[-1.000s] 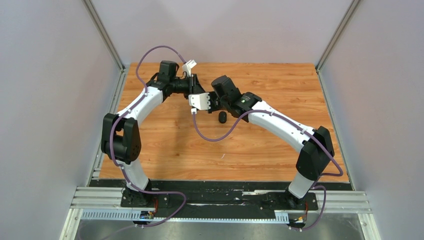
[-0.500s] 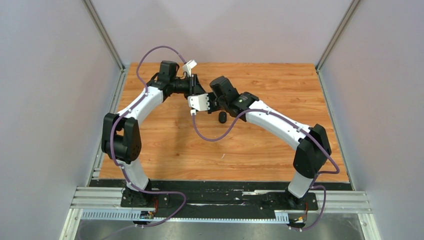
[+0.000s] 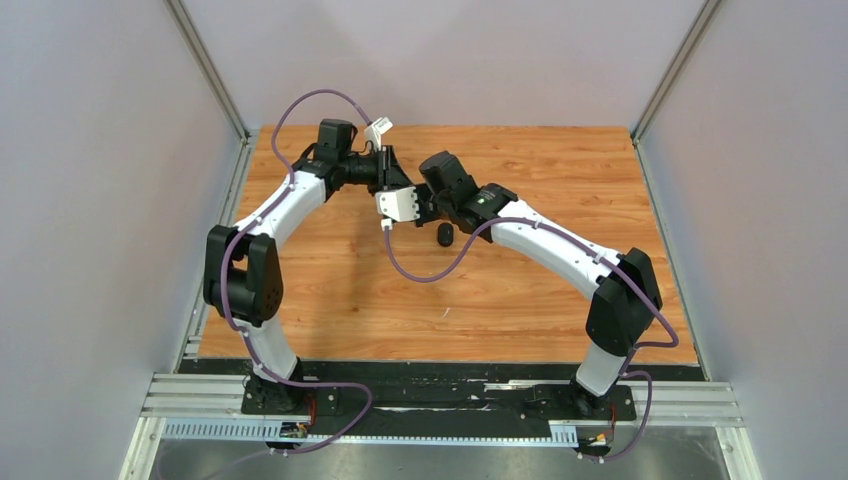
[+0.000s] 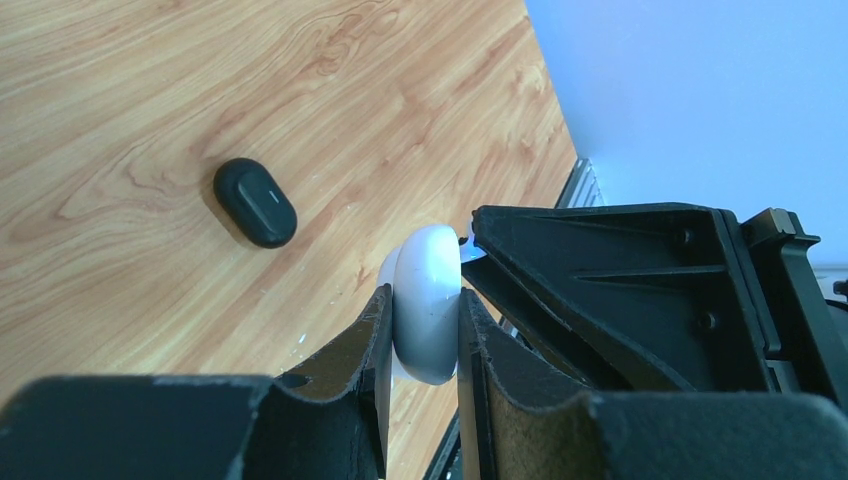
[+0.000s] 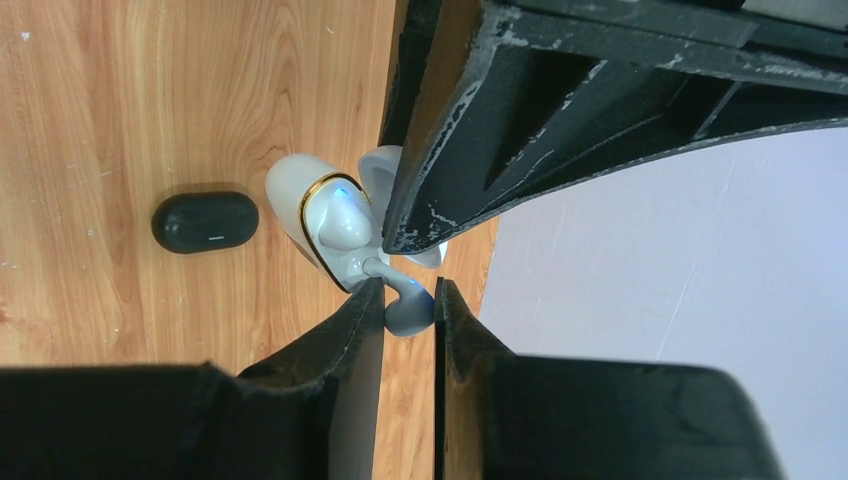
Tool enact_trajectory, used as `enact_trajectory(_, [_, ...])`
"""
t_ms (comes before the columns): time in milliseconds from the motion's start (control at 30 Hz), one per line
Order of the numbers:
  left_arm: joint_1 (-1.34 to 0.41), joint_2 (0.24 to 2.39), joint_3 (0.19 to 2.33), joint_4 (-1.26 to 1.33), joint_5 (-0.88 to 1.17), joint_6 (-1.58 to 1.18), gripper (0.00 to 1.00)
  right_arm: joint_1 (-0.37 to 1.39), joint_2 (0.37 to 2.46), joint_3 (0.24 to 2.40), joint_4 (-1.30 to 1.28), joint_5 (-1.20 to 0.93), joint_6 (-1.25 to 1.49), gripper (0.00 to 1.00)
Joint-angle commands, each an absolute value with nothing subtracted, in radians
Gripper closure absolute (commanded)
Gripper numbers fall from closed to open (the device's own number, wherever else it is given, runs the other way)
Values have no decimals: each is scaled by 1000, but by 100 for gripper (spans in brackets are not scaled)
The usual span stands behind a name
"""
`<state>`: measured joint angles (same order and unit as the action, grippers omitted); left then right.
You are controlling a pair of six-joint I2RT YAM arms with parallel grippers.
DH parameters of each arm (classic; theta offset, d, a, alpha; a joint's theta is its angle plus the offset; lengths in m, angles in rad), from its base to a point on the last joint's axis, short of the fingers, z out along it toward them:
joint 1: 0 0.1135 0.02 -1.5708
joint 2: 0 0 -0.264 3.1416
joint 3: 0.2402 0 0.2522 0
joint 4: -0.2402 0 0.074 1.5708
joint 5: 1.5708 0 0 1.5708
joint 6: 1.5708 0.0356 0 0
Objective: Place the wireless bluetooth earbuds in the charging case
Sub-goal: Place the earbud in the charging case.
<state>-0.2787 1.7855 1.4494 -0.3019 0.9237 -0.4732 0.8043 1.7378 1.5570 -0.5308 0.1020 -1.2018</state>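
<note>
My left gripper (image 4: 425,300) is shut on the white charging case (image 4: 428,300), holding it above the table with its lid open. In the right wrist view the case (image 5: 300,200) shows a gold rim, and one white earbud (image 5: 338,215) sits in it with a blue light. My right gripper (image 5: 408,292) is shut on a second white earbud (image 5: 405,308). This earbud's stem end reaches the case's rim. In the top view both grippers meet at the far middle of the table (image 3: 560,290). No black earbuds show.
A closed black oval case (image 3: 444,234) lies on the wooden table just right of the grippers, also seen as the black case (image 4: 255,202) and the black case (image 5: 205,221). Grey walls enclose the table on three sides.
The right arm has shifted slightly left, toward the left gripper and the case. The left arm has stayed put, and both grips are unchanged.
</note>
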Motion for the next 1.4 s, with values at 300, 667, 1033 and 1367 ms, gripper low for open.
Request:
enact_trajectory(300, [-273,1798,1510,-260,948,-494,100,808,1775,1680,-591,20,-1075,71])
enact_trajectory(667, [-273,1799,1510,-264,944,-485,100,801,1785,1736,-696,17,-1026,68])
enact_trajectory(1033, [-273,1804,1505,-258,956,-480,100,780,1765,1828,-786,-119,-925,58])
enact_trajectory(1367, [-273,1793,1471,-224,994,-457,100,654,1752,1997,-833,-324,-651,43])
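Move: The right fingertips still pinch the end of the earbud, whose other end is already at the open white case; the case's middle is about 3 cm to the left, 1 cm ahead and 2 cm lower. From the left hand, which holds that case, the earbud lies about 3 cm to the right, 1 cm back and 1 cm up. The black case lies on the table some 20 cm below the right hand, level with it fore and aft, 2 cm to the right. The right fingers let go of the earbud and keep spreading to about half open. That hand eases a centimetre left, draws back about 2.5 cm, then lifts away some 6 cm above the white case, moving quickest at the end, its wrist turning about 30 degrees. The left hand keeps its grip on the case and holds it nearly still. ##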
